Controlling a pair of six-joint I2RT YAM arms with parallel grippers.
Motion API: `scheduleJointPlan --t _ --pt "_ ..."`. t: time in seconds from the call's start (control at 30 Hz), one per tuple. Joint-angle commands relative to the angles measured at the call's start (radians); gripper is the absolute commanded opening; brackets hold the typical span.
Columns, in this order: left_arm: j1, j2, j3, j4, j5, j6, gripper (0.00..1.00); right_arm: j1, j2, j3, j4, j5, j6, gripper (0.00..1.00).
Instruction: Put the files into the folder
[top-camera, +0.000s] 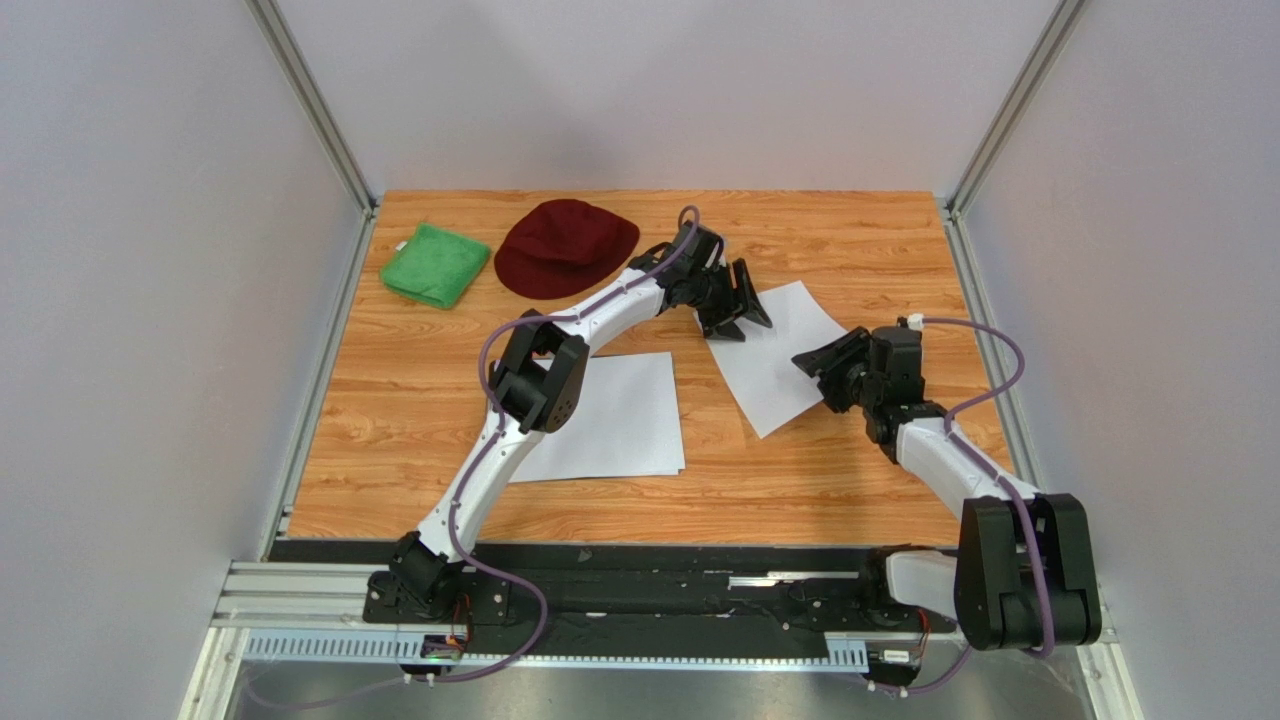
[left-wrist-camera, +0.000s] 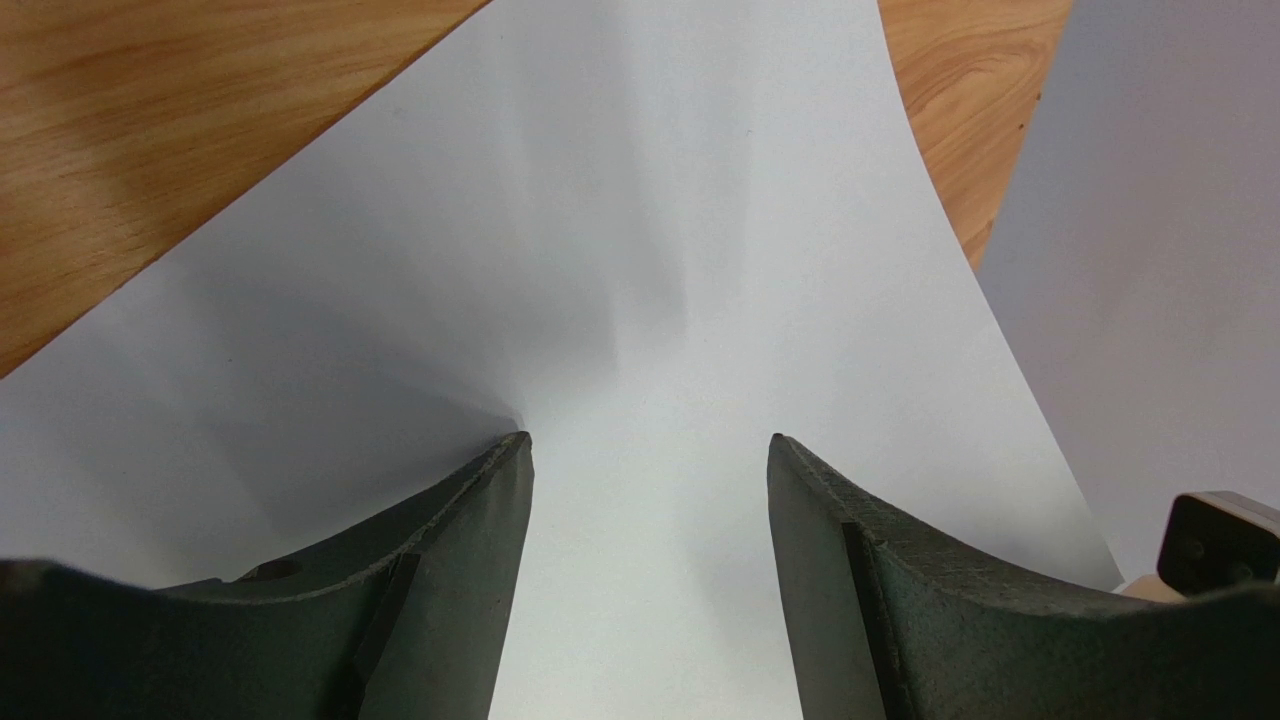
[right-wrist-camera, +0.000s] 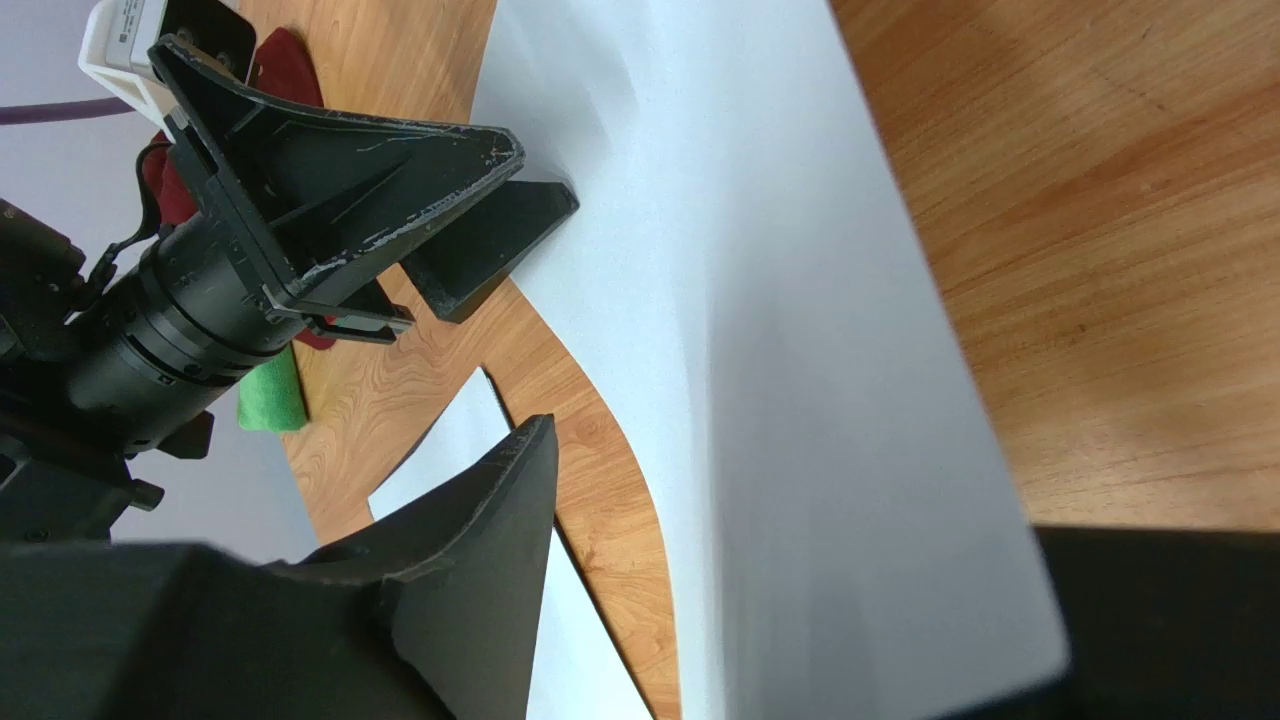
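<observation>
A white folder and a white sheet, a file, lie on the wooden table. The folder (top-camera: 616, 420) rests flat in the middle. The sheet (top-camera: 769, 375) lies tilted to its right and bows upward in the right wrist view (right-wrist-camera: 812, 300). My left gripper (top-camera: 747, 318) stands open with both fingertips down on the far left part of that tilted sheet (left-wrist-camera: 646, 270). My right gripper (top-camera: 812, 365) is at the sheet's right edge, open, and the raised paper passes between its fingers (right-wrist-camera: 789, 480) without being pinched.
A dark red cap (top-camera: 564, 245) and a green cloth (top-camera: 434, 264) lie at the back left of the table. Grey walls with metal posts enclose the table on three sides. The arm bases stand on a black rail (top-camera: 676, 578) at the near edge.
</observation>
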Motion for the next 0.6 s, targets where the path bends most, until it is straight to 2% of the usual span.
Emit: scheduleJointPlan --t 0.0,0.03,0.13,0.17,0.2,0.27,0.3,0.37,0.4,0.47,0.5,0.57 --pt "0.001 -0.01 -0.022 -0.057 -0.019 0.048 0.7 -0.01 -0.016 -0.012 -0.029 0.034 -0.012 0.38" --pt "0.0 -0.01 -0.013 -0.055 -0.006 0.054 0.71 -0.01 -0.01 -0.009 -0.029 0.034 -0.009 0.27" --pt "0.0 -0.042 0.017 -0.073 -0.001 0.123 0.83 -0.01 -0.008 0.006 -0.062 0.042 -0.032 0.08" --pt "0.001 -0.061 0.026 -0.087 0.004 0.147 0.89 -0.01 -0.011 0.038 -0.085 0.071 -0.079 0.04" --pt "0.004 -0.104 0.058 -0.104 0.01 0.199 0.91 -0.01 -0.011 0.063 -0.111 0.088 -0.125 0.0" --pt "0.017 -0.165 0.087 -0.17 0.028 0.252 0.92 -0.01 -0.014 0.161 -0.193 0.114 -0.208 0.0" --pt "0.024 -0.247 0.093 -0.191 0.031 0.305 0.92 -0.01 -0.014 0.196 -0.214 0.109 -0.31 0.0" --pt "0.058 -0.353 0.07 -0.262 0.03 0.364 0.92 -0.005 -0.014 0.323 -0.294 0.071 -0.406 0.0" --pt "0.072 -0.472 0.008 -0.286 0.019 0.422 0.92 0.001 -0.01 0.374 -0.32 0.053 -0.481 0.0" --pt "0.127 -0.614 -0.096 -0.329 -0.041 0.477 0.92 0.024 0.002 0.468 -0.436 -0.001 -0.546 0.0" --pt "0.151 -0.767 -0.231 -0.339 -0.067 0.511 0.92 0.042 0.005 0.561 -0.469 -0.019 -0.572 0.0" --pt "0.245 -0.93 -0.386 -0.347 -0.165 0.53 0.92 0.14 0.022 0.652 -0.565 -0.038 -0.638 0.0"
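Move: The loose sheet's middle is about 8 cm left of the right hand, 4 cm ahead and 4 cm lower; its raised right edge already lies between that hand's half-open fingers. From the left hand, whose fingers are down at the sheet's far part, the sheet's middle is some 5 cm back and 4 cm right. The paper stack on the folder lies roughly 24 cm left of the left hand and 15 cm back, the red hat about 28 cm left and 11 cm ahead. The sheet's raised right edge is pinched as the right fingers shut fully, the hand dipping slightly and easing back; then the right hand lifts it fast, about 12 cm up and a little forward, rolling some 20 degrees so its left side drops. The left hand opens wider and comes free of the sheet, sweeping up and then also left, towards the hat's side. ##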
